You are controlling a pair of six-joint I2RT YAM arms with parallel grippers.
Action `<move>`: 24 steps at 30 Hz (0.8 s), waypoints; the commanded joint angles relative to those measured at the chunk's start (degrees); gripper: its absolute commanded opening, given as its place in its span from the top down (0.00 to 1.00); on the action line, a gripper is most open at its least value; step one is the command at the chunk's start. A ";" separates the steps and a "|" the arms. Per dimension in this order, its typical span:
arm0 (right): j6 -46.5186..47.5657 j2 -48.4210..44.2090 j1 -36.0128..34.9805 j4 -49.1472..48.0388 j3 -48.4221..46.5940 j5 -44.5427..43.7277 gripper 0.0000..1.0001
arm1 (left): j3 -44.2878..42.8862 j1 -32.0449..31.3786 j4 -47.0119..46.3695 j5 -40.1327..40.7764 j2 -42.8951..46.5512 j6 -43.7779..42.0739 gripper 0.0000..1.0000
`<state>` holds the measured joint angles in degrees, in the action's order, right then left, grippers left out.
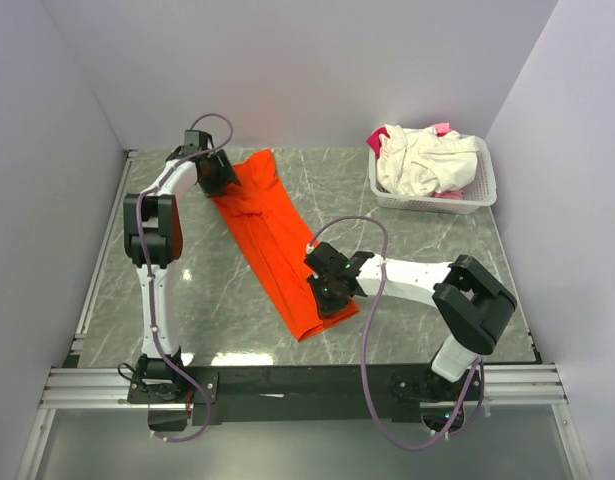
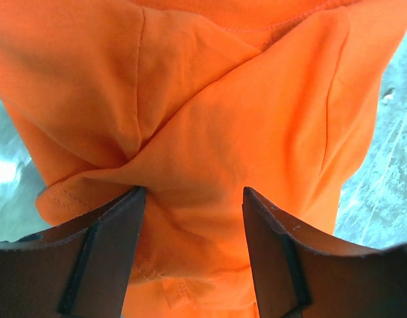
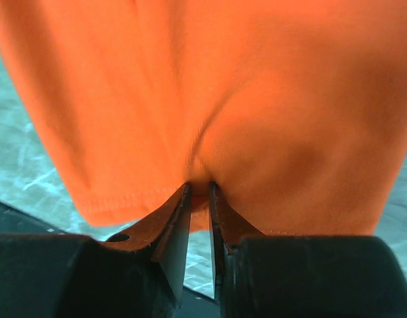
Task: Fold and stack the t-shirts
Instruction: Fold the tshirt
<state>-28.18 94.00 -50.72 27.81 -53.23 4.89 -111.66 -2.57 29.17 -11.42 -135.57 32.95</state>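
The orange t-shirt (image 1: 272, 225) lies folded into a long strip running diagonally across the marble table (image 1: 437, 260). My left gripper (image 1: 219, 178) is at its far end, open, with its fingers straddling bunched sleeve cloth (image 2: 223, 99); the left gripper (image 2: 193, 199) pinches nothing. At the strip's near end, my right gripper (image 1: 322, 290) is shut on a small fold of the orange t-shirt (image 3: 256, 86) just above the hem; the right gripper (image 3: 198, 189) holds cloth between its tips. Cream-white t-shirts (image 1: 417, 160) and a pink one (image 1: 375, 140) are piled in the basket.
A white slatted plastic basket (image 1: 482, 190) stands at the table's far right corner. Grey walls close in the table on the left, back and right. A metal rail (image 1: 287, 385) runs along the near edge, by the arm bases.
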 commanded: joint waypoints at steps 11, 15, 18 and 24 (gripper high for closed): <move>-4.16 5.40 -5.53 0.84 -5.21 5.84 0.75 | -6.20 -7.27 -3.85 -6.68 -10.06 -12.56 0.32; -4.77 7.07 -6.41 0.93 -7.93 6.19 0.75 | -7.87 -8.94 -4.73 -8.26 -11.65 -12.03 0.33; -4.78 7.08 -6.85 1.19 -9.25 6.01 0.76 | -9.28 -9.73 -5.26 -9.06 -12.00 -11.59 0.32; -4.07 3.93 -6.94 6.53 -13.73 2.42 0.74 | -10.25 -10.00 -7.10 -11.16 -6.39 -10.36 0.31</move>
<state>-32.32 100.73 -57.34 30.74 -62.81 9.91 -121.64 -11.94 19.57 -19.59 -143.90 22.04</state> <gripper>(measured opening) 0.256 0.689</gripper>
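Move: Under both sets of fingertips lies the folded tshirt, a long strip slanting from far left to near right. Its middle is about 17 cm back and 13 cm to the right of the left hand, and some 18 cm ahead and 13 cm to the left of the right hand, roughly a centimetre lower. From the right hand, the near hem is about 4 cm back, straight in line, and the laundry basket some 37 cm ahead and 27 cm to the right. Swinging the tshirt round between them, both hands stay low with their fingertips on the cloth: the left, fingers still apart, drags the far end about 12 cm to the right and a little forward, turning some 20 degrees clockwise. The right, fingers nearly shut, pulls the near end about 6 cm left and 3 cm back, then rises about a centimetre. ##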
